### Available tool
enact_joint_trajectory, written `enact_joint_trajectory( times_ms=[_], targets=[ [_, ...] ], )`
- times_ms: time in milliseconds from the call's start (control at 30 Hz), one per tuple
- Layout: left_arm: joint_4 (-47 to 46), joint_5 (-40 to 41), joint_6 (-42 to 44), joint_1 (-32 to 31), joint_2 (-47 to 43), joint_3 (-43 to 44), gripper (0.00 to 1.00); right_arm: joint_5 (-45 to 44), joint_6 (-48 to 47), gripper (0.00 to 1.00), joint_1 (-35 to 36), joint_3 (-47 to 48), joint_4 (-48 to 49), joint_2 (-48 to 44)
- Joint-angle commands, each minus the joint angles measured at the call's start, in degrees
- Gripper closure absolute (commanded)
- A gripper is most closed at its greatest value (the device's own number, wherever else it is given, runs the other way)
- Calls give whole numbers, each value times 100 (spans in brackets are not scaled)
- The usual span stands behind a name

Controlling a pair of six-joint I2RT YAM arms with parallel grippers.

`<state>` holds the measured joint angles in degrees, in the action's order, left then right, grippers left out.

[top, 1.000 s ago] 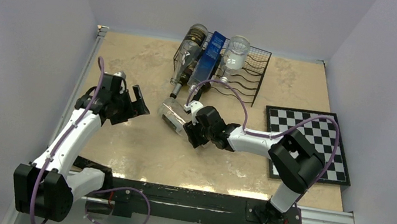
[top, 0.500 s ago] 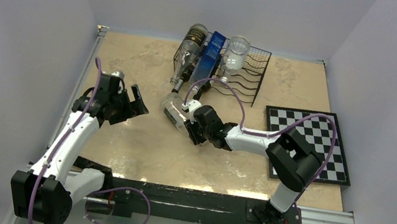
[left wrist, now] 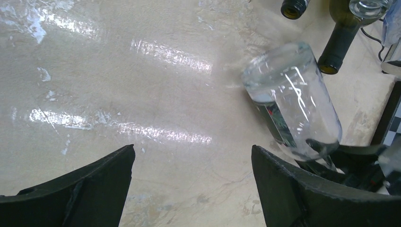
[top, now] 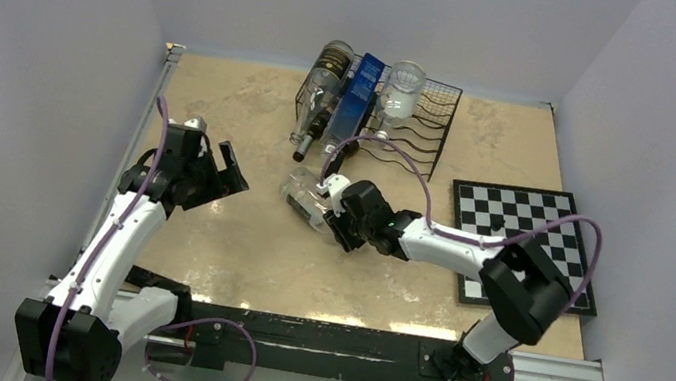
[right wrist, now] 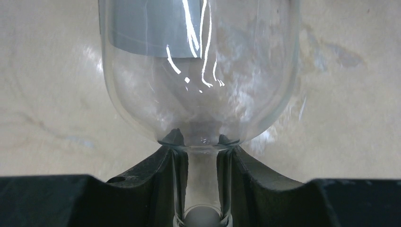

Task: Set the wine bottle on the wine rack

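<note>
A clear glass wine bottle (top: 305, 202) with a label lies tilted in the middle of the table, base pointing left. My right gripper (top: 337, 214) is shut on its neck. In the right wrist view the two fingers (right wrist: 165, 163) clamp the neck just below the shoulder of the wine bottle (right wrist: 198, 71). My left gripper (top: 220, 161) stands open to the left of the bottle and apart from it. Its view shows the wine bottle (left wrist: 293, 99) ahead on the right. The black wire wine rack (top: 421, 127) stands at the back of the table.
On the rack's left part lie a dark bottle (top: 320, 97), a blue one (top: 361, 93) and a clear one (top: 401, 92). A chessboard (top: 529, 241) lies at the right. Dark bottle necks (left wrist: 338, 45) show beyond the clear bottle. Walls close in the table.
My right gripper has shut on the bottle's neck and shifted the bottle slightly to the right. The left arm has drawn back a little to the left, still open.
</note>
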<state>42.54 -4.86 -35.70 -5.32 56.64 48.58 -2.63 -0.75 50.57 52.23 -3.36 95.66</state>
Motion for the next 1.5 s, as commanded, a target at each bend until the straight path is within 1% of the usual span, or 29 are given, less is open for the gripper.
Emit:
enact_joint_trajectory(
  times_ms=[0,133,400,567,733,833,967,1067,1133,1233,1367,1467],
  targets=[
    [-10,211,140,-4,-49,270,4,393,-127,100,12,17,93,-1244],
    [-46,213,119,-4,0,293,4,428,-190,100,28,91,-237,-1888],
    [-65,220,107,-4,39,325,4,497,-206,100,32,414,-832,-2824],
    [-75,214,84,-4,50,327,4,229,-68,100,32,714,-941,-3253],
    [-60,186,94,-4,49,345,4,-487,-2,100,-5,1133,-919,-3450],
    [-49,132,164,-4,33,371,4,-883,302,100,-208,1491,-896,-3421],
    [-91,49,192,-4,-48,354,4,-1236,832,100,-751,1758,-658,-3201],
    [-133,55,210,-4,-104,355,4,-1592,1355,100,-1268,2005,-694,-2970],
    [-146,52,224,-4,-126,354,4,-1990,1940,100,-1601,2066,-658,-2876],
    [-142,43,247,-4,-146,333,4,-2315,2390,100,-1978,2106,-553,-2681],
    [-158,-13,253,-4,-161,308,4,-2382,2471,100,-2240,2320,-457,-2194],
    [-154,-14,243,-4,-188,285,4,-2388,2585,100,-2389,2571,-604,-1837]
  ],
)
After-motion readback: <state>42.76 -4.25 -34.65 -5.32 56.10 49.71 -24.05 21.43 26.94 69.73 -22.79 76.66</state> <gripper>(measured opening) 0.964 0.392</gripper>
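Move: The right hand holds the clear bottle by its neck, low over the table, its base pointing left and ahead. The free right-hand part of the wine rack is about 25 cm ahead of this hand and 15 cm to its right, a few centimetres higher; the racked clear bottle lies some 27 cm ahead and 7 cm right, the blue bottle 25 cm ahead and 2 cm left. From the left hand that free part is about 25 cm ahead, 35 cm right and 7 cm lower. Keeping its grip on the clear bottle's neck, the right hand first draws back about 5 cm and a little to the right while rising, lifting the bottle well clear of the table. Still climbing to more than 20 cm up, it then sweeps forward and right towards the free right-hand part of the wine rack, turning some 50 degrees clockwise so the bottle's base swings round to point forward, and sinks slightly at the end. ##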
